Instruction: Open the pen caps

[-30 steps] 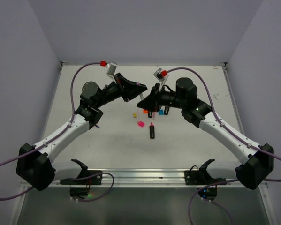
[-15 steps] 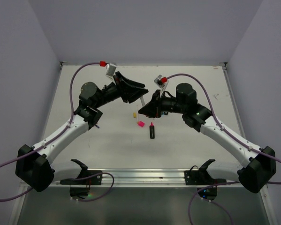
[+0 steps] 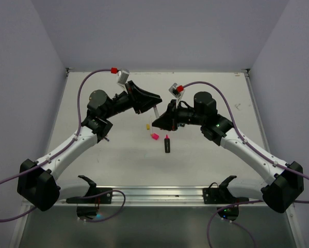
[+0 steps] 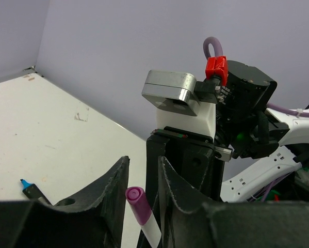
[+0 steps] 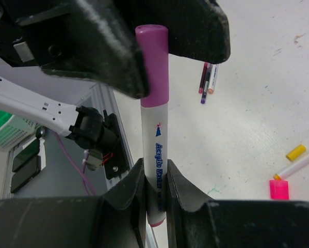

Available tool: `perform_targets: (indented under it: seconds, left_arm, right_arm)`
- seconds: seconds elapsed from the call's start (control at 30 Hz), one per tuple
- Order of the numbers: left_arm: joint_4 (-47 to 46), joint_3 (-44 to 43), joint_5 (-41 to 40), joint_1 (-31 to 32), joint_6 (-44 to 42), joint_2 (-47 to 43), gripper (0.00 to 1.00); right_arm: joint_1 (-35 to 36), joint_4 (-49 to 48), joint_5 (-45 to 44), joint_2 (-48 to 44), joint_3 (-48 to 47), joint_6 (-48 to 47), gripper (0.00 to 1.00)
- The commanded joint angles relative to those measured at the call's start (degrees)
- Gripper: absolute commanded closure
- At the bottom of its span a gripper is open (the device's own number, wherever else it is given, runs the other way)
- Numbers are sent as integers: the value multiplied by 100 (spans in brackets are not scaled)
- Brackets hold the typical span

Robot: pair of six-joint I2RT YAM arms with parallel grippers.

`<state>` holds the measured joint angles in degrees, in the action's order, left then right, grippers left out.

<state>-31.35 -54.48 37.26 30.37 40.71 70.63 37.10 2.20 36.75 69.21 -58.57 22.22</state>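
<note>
A white marker (image 5: pixel 157 150) with a purple pen cap (image 5: pixel 153 62) stands upright in my right gripper (image 5: pixel 154 168), which is shut on its lower barrel. In the top view the marker (image 3: pixel 155 114) bridges my right gripper (image 3: pixel 157 123) and my left gripper (image 3: pixel 154 105) above the table's middle. The cap (image 4: pixel 136 204) sits between the jaws of my left gripper (image 4: pixel 144 161). It leans on one finger, with a gap to the other, so this gripper is open. The cap is on the marker.
On the table lie a black highlighter with a bare pink tip (image 3: pixel 167 143), a loose pink cap (image 3: pixel 155 136) and a yellow cap (image 3: pixel 147 126). Thin pens (image 5: pixel 206 82) lie farther off. A blue-tipped pen (image 4: pixel 33 190) rests on the far side. Walls enclose the table.
My right arm has barely moved with the marker, whose cap was already between the left jaws. The left jaws opened wider, then narrowed around the cap.
</note>
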Motion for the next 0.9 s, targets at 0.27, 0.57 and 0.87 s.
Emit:
perform_targets:
  seconds: [0.27,0.57,0.87]
  left_arm:
    - [-29,-72,221,13,-63,39,100]
    - [666,-133,-2353,4,-247,-497,100]
    - [-353,-282,-2987,-391,-239,-594,100]
  right_arm:
    - [-10,-62,25,-22,-199,-103,100]
    - [-10,62,-441,-74,678,-648,100]
    - [-10,-430,-177,-66,1716,-684,100]
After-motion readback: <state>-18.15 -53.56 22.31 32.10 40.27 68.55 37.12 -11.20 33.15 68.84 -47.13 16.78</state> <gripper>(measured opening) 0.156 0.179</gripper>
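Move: The purple cap of the white acrylic marker sits between the left fingers, about 1 cm back, 1 cm left and 2 cm below that hand's point. From the right hand, which grips the marker's other end, it is roughly 4 cm ahead, 2 cm left and 7 cm up. On the table some 18 cm below the right hand, the pink cap lies about 6 cm ahead and 1 cm left, the black highlighter 1 cm ahead and 5 cm right. Left fingers close on the purple cap, then both hands, still gripping, sink about 4 cm, left also easing forward. ##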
